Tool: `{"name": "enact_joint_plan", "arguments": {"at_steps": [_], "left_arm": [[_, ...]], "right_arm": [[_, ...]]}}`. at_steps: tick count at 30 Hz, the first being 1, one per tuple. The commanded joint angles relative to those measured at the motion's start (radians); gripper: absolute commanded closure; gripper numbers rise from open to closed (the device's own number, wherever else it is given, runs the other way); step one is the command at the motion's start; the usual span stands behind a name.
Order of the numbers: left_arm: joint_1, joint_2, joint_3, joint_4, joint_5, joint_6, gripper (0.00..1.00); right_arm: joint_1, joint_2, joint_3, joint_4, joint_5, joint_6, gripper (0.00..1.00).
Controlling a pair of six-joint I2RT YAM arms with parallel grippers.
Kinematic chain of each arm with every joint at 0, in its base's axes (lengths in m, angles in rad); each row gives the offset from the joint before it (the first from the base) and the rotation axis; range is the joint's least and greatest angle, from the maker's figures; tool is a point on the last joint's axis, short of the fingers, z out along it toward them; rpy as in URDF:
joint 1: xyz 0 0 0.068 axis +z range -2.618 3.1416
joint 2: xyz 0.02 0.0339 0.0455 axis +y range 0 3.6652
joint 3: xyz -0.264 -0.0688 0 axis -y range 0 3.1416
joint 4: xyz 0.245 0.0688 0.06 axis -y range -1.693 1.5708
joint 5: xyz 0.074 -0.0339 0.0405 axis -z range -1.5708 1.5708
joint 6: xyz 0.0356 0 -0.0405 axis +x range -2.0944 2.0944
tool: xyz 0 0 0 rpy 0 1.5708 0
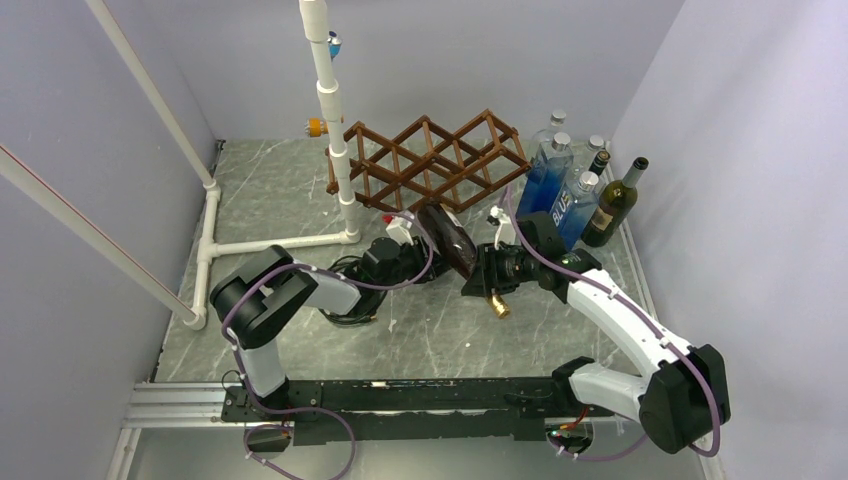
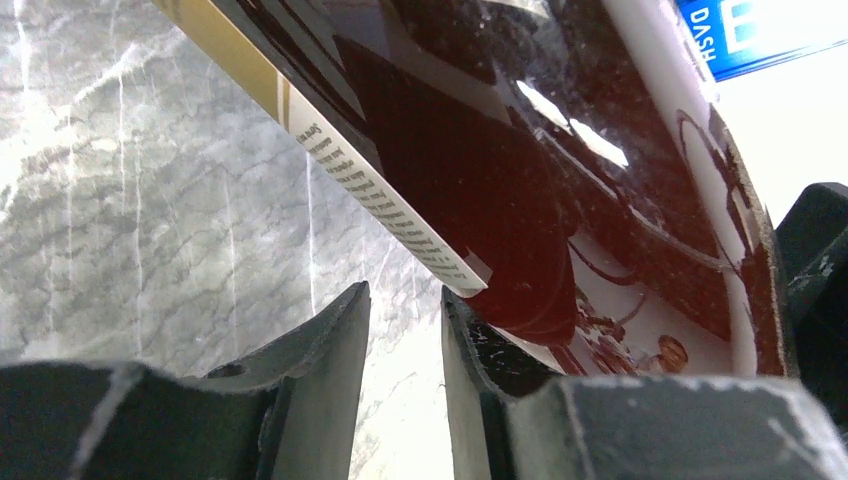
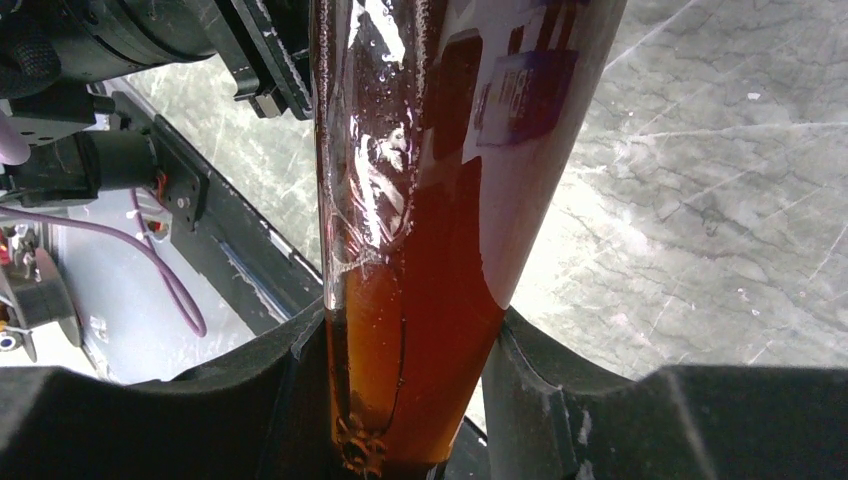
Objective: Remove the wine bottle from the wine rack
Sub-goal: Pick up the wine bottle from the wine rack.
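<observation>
The wine bottle (image 1: 450, 245), dark glass with a gold cap, hangs tilted above the marble tabletop in front of the dark brown wine rack (image 1: 430, 160), out of its cells. My right gripper (image 1: 480, 275) is shut on its tapering shoulder; in the right wrist view the amber-lit glass (image 3: 430, 250) fills the space between the jaws of that gripper (image 3: 405, 340). My left gripper (image 1: 425, 238) is at the bottle's base end. In the left wrist view it (image 2: 405, 300) shows a narrow empty gap, with the labelled bottle (image 2: 480, 170) lying against the outside of its right finger (image 2: 465, 350).
A white PVC pipe frame (image 1: 335, 130) stands at the left of the rack. Several blue and clear bottles (image 1: 560, 185) and a dark green bottle (image 1: 615, 205) stand at the back right by the wall. Grey walls close in both sides.
</observation>
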Motion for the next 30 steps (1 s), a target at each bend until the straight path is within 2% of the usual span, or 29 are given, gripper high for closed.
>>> {"name": "enact_joint_plan", "arguments": {"at_steps": [1,18,30], "left_arm": [[-0.017,-0.018,0.027,0.255,0.027,-0.045,0.61],[-0.021,-0.004,-0.036,0.298,0.056,-0.075,0.5],[-0.021,-0.078,-0.11,0.284,0.077,0.0,0.37]], "right_arm": [[0.029,-0.019,0.027,0.137,-0.196,-0.112,1.0],[0.03,0.058,0.078,0.075,-0.15,-0.166,1.0],[0.029,0.084,0.101,0.048,-0.109,-0.188,1.0]]}}
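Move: My right hand already holds the wine bottle by its neck end, clear of the rack; the bottle's middle lies about 6 cm ahead, 5 cm left and 3 cm above that hand. From my empty left hand it is about 5 cm right, 1 cm ahead and 6 cm above. The wine rack stands some 20 cm ahead and 2 cm left of the left hand; the front blue bottle is roughly 12 cm ahead and 18 cm right of the right hand. I keep my right fingers clamped on the neck end and lower the bottle about 4 cm, drifting a little right and rolling the hand some 10 degrees so the raised bottom end comes down. Meanwhile I draw my left hand back about 4 cm and down 2 cm beside the bottle's body, turning it slightly clockwise and spreading its fingers without gripping. ##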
